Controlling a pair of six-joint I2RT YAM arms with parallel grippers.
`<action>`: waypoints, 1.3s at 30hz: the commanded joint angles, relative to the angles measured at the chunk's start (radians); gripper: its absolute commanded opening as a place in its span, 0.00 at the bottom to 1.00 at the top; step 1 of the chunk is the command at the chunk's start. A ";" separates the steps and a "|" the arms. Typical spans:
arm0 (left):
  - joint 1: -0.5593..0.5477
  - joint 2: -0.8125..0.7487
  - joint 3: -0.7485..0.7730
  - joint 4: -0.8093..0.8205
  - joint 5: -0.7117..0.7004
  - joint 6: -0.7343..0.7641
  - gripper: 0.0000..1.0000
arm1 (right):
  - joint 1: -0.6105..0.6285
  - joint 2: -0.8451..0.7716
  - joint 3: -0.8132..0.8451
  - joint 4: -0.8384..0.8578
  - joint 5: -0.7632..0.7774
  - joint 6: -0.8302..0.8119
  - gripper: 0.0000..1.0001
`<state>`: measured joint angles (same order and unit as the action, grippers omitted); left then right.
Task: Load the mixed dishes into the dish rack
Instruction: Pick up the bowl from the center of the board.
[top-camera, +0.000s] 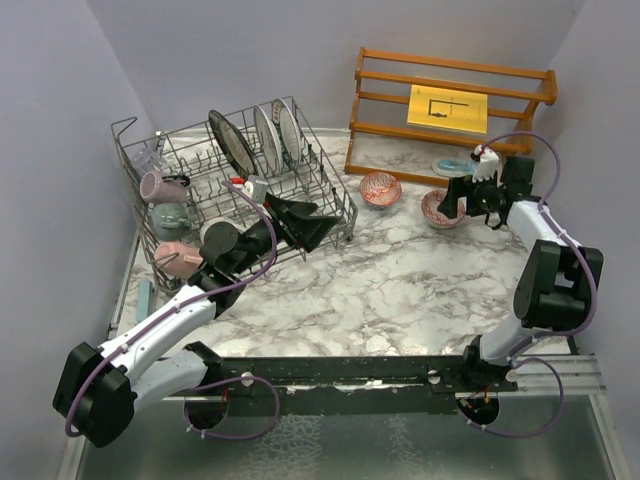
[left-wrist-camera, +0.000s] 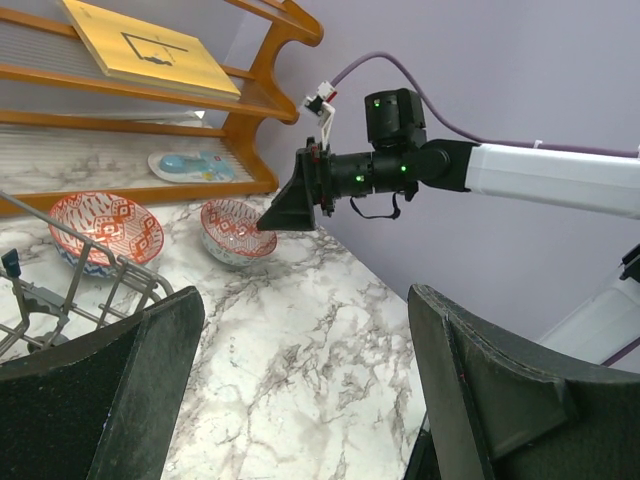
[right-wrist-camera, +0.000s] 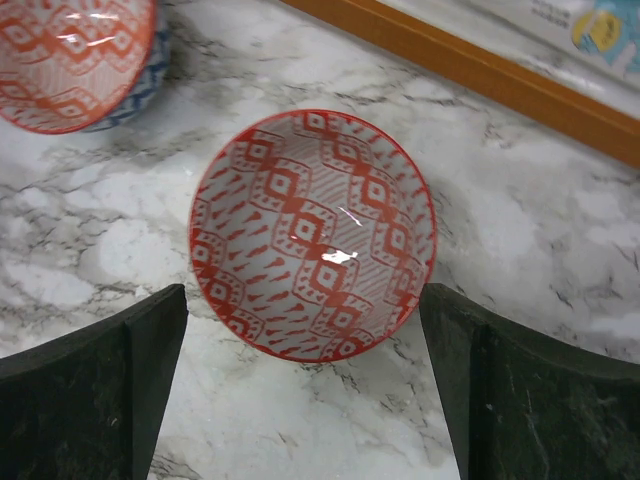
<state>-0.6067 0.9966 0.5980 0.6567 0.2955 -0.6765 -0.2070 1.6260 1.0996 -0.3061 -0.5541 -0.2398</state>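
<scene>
The grey wire dish rack (top-camera: 335, 205) stands at the back left. It holds upright plates (top-camera: 268, 138), a mauve mug (top-camera: 160, 185), a grey mug (top-camera: 172, 218) and a pink mug (top-camera: 178, 258). Two red-patterned bowls rest on the marble, the left bowl (top-camera: 380, 188) and the right bowl (top-camera: 436, 212). My right gripper (top-camera: 447, 203) hovers open over the right bowl (right-wrist-camera: 312, 235), one finger on each side of it, not touching. My left gripper (top-camera: 300, 222) is open and empty by the rack's front right corner (left-wrist-camera: 90, 262). In the left wrist view both bowls (left-wrist-camera: 105, 228) (left-wrist-camera: 235, 230) lie ahead.
An orange-brown wooden shelf (top-camera: 450, 100) with a yellow card stands at the back right. A flat light-blue-and-white item (top-camera: 450, 166) lies on its lowest level. The purple walls close in on the left, the back and the right.
</scene>
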 joint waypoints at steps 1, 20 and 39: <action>-0.005 -0.014 0.003 0.012 -0.018 0.014 0.85 | -0.005 0.022 -0.029 0.105 0.229 0.156 0.97; -0.005 -0.003 0.012 0.020 -0.009 -0.001 0.85 | -0.005 0.174 0.015 0.163 0.273 0.350 0.47; -0.016 0.064 0.039 0.079 0.021 -0.132 0.82 | -0.004 0.201 0.032 0.196 0.278 0.227 0.01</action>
<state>-0.6090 1.0454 0.5983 0.6746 0.3023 -0.7490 -0.2070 1.8359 1.1198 -0.1547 -0.2852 0.0605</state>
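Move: The bowl I want lies just beyond and under my open right hand: about 3 cm ahead, 2 cm to the left and 9 cm down. The other bowl stands some 18 cm left of it and 5 cm farther out. The wooden rack's front rail runs about 9 cm beyond, its middle some 3 cm to the left of my bowl. From my left hand the bowl is about 22 cm ahead, 33 cm right and 30 cm lower. I swing my right hand about 4 cm to the right, turning the wrist some 20 degrees clockwise and tipping the fingers down a little. With the lowering totalling about 7 cm, I straddle the bowl's right-hand rim, then shut the wide-open fingers until they pinch that wall, easing about 3 cm forward overall. ##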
